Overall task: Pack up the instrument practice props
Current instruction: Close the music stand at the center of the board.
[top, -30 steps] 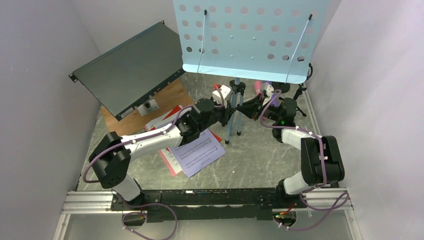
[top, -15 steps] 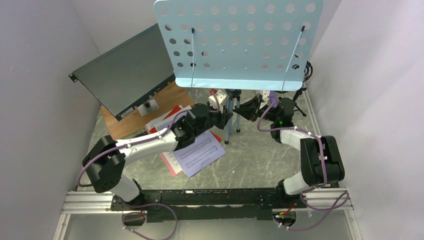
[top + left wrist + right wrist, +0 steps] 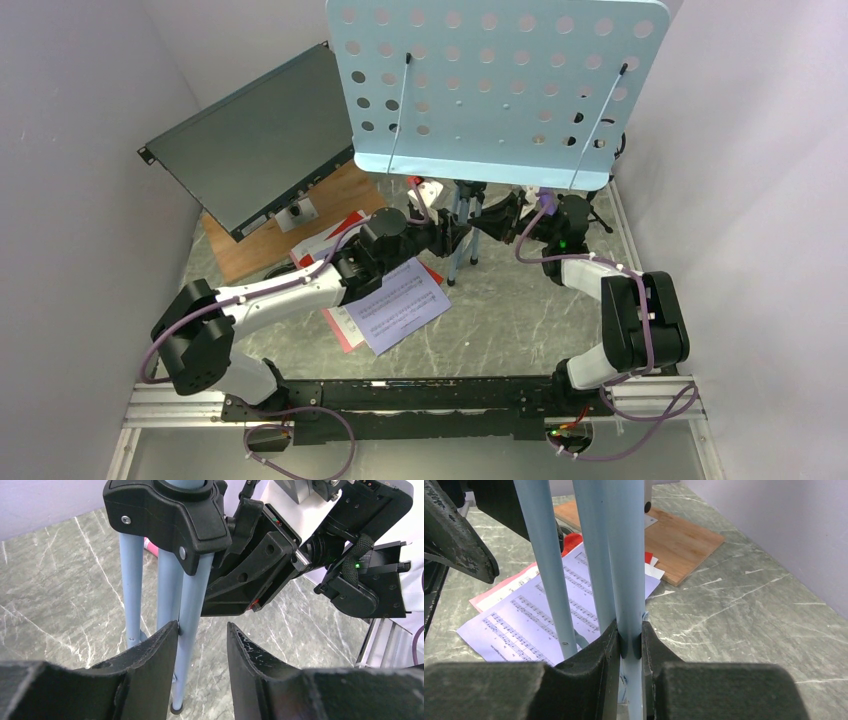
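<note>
The light-blue perforated music rack [image 3: 495,90] stands tall at the back, its tripod legs [image 3: 462,240] folded close together. My right gripper [image 3: 629,640] is shut on one pale-blue leg [image 3: 626,570] and also shows from above [image 3: 492,220]. In the left wrist view my left gripper [image 3: 202,630] is open. A leg [image 3: 192,610] runs just inside its left finger, below the black tripod hub [image 3: 170,515]. A lavender sheet-music page [image 3: 395,305] lies on pink and red pages [image 3: 345,225] under my left arm. A small black mic support [image 3: 600,215] stands at the back right.
A large dark flat metal box [image 3: 255,140] leans at the back left, over a wooden board [image 3: 255,245]. Grey marbled table surface [image 3: 510,310] shows in front of the tripod. White walls close in on both sides.
My left gripper has opened off the tripod leg and its arm has shifted only a little. The rack swung left, then back right. My right gripper kept its grip.
</note>
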Available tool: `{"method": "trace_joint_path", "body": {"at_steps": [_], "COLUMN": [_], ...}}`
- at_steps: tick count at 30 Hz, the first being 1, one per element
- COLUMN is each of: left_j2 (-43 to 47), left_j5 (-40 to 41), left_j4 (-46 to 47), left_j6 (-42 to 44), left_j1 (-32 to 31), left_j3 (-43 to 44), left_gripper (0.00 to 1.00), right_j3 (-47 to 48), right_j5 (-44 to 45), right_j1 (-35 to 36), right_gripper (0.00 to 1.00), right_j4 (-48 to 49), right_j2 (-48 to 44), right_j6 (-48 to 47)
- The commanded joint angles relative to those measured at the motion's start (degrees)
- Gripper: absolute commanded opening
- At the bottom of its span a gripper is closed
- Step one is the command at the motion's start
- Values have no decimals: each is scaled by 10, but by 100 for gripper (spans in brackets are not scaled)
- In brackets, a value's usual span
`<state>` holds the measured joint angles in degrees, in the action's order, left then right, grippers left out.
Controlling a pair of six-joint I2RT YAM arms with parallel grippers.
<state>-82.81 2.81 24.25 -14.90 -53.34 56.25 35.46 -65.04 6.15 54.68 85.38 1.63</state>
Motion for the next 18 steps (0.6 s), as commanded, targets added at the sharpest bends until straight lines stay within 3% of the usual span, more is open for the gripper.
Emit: {"method": "trace_joint_path", "body": {"at_steps": [1,4,11,18], "left_j2": [27,36,59,76], "left_j5": [-14,-15,-21,-43], "left_j4": [55,53,80,85], "left_j6": [-4,-5,-5,-8], "left_j1": [-3,-2,-2,-4], "left_j3": [-2,-15,-67,-93], "left_gripper": [46,50,71,76], "right_j3": [12,13,13,14], "right_j5": [5,6,8,9], "right_j1": [-3,-7,-8,-9], "right_gripper": [0,0,0,0], "right_j4": [-21,-16,-9,-14], "right_j2": [-3,-1,3,5], "right_j6": [-3,5,17,14]}}
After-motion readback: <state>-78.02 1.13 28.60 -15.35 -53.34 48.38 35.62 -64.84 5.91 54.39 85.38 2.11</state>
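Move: The near leg of the music stand is roughly 3 cm ahead of the left hand, with no sideways offset and at hand height. The leg held by the right fingers stands about 6 cm ahead and 5 cm right. The purple music sheet lies some 15 cm left, about level fore and aft, 30 cm below. For the right hand, the held leg is between its pads; the near leg is around 3 cm back and 5 cm left. Left hand eases about 2.5 cm back-left from the near leg, opening wider, while the right keeps its pinch. ##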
